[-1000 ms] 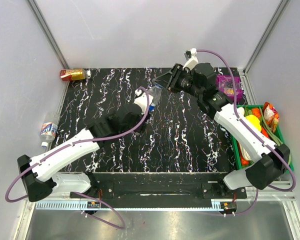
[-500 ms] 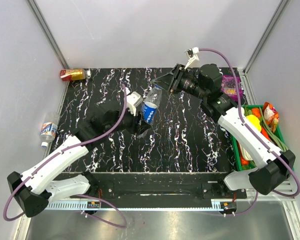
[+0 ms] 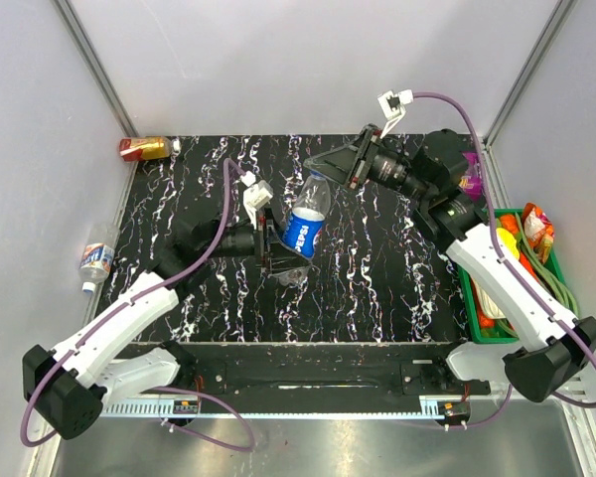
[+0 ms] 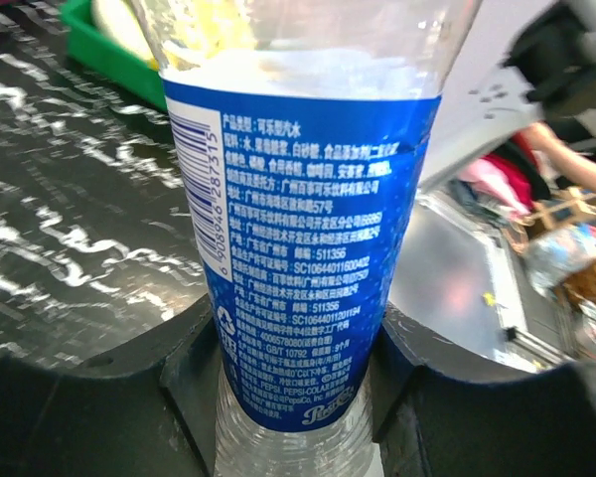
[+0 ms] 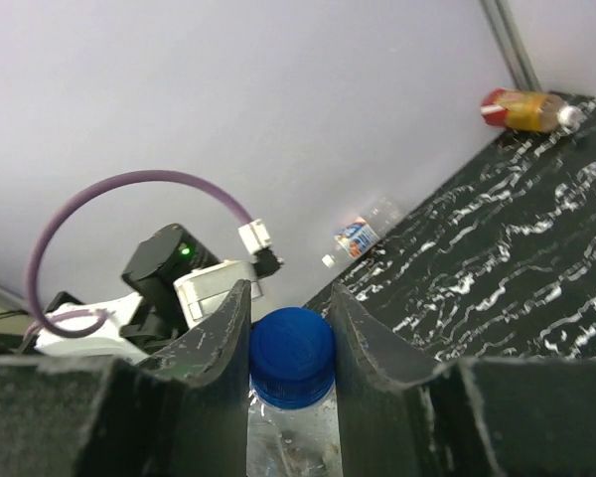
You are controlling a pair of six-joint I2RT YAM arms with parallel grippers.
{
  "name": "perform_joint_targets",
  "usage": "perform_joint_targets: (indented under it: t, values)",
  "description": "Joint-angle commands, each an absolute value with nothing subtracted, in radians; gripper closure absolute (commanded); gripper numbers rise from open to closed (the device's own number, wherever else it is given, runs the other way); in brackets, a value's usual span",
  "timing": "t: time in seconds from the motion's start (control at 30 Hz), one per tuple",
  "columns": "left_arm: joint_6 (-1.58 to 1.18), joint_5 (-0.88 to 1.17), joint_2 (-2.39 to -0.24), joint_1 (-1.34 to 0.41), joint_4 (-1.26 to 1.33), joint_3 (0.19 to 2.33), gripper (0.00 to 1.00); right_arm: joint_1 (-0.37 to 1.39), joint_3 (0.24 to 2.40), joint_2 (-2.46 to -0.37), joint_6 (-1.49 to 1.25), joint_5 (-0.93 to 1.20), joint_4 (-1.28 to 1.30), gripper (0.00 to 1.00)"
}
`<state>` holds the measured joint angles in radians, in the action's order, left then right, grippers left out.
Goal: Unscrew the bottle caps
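Note:
The clear Pepsi bottle (image 3: 303, 231) with the blue label (image 4: 300, 238) hangs tilted above the mat. My left gripper (image 3: 286, 260) is shut on its lower body, one finger (image 4: 149, 397) pressed on each side of the label. The dark blue cap (image 5: 291, 353) sits on the bottle's neck, and my right gripper (image 5: 290, 320) is shut on it, fingers (image 5: 219, 338) touching both sides. From above, the right gripper (image 3: 323, 171) covers the cap. A second bottle (image 3: 96, 258) with a white cap (image 3: 87, 289) lies off the mat's left edge, also visible as a small bottle (image 5: 358, 236).
A red-and-gold bottle (image 3: 144, 148) lies at the mat's far left corner, the same bottle (image 5: 521, 109) showing in the right wrist view. A green basket (image 3: 551, 273) of colourful items stands at the right edge, with a purple packet (image 3: 469, 177) behind it.
The left arm has carried the Pepsi bottle toward the near side and stood it more upright. The right gripper has followed, staying on the cap, and its wrist has swung right.

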<state>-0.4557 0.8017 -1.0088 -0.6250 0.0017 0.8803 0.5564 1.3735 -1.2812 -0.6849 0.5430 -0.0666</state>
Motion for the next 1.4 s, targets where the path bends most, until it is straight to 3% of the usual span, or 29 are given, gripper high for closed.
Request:
perform_joint_targets:
  t: [0.0, 0.27, 0.57, 0.7, 0.77, 0.83, 0.9, 1.37]
  values:
    - [-0.653, 1.100, -0.989, -0.621, 0.454, 0.897, 0.80, 0.561, 1.361, -1.252, -0.647, 0.670, -0.170, 1.00]
    - [-0.931, 1.215, -1.031, -0.618, 0.821, 0.897, 0.81, 0.561, 1.353, -1.223, -0.592, 0.804, -0.268, 1.00]
    - [-0.846, 1.236, -1.049, -0.615, 0.662, 0.960, 0.81, 0.561, 1.370, -1.233, -0.603, 0.798, -0.268, 1.00]
    - [-0.712, 1.226, -1.035, -0.615, 0.471, 0.994, 0.81, 0.561, 1.356, -1.215, -0.601, 0.746, -0.268, 0.66]
    - [-0.640, 1.209, -1.026, -0.614, 0.373, 1.008, 0.81, 0.561, 1.355, -1.204, -0.597, 0.709, -0.256, 0.36]
    - [-0.568, 1.187, -1.019, -0.614, 0.258, 1.026, 0.81, 0.560, 1.353, -1.187, -0.592, 0.671, -0.249, 0.15]
    - [-0.497, 1.169, -1.017, -0.612, 0.160, 1.046, 0.80, 0.558, 1.347, -1.166, -0.594, 0.626, -0.248, 0.00]
    - [-0.247, 1.026, -1.022, -0.612, -0.207, 1.123, 0.80, 0.554, 1.324, -1.060, -0.594, 0.417, -0.213, 0.00]
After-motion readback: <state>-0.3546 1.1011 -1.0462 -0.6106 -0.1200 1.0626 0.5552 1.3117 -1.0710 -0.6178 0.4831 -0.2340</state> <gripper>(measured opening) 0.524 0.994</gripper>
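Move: The blue cap is already between the right hand's finger pads, right at the hand point. The bottle body hangs beneath it, its middle about 6 cm back, 2 cm left and 8 cm below the right hand. The left hand already grips the bottle low down. From there the cap lies some 10 cm ahead, 3 cm right and 13 cm above, and the bottle's middle roughly 4 cm ahead, 1 cm right and 5 cm above. Still pinching the cap, the right hand draws back and up about 6 cm each way, turning counter-clockwise and tipping up, while the left keeps its hold and carries the bottle back and up alongside, turning some 20 degrees clockwise. The right fingers then open wide, let go of the cap and move off about 4 cm right and slightly up; the left hand eases a little forward and down. ##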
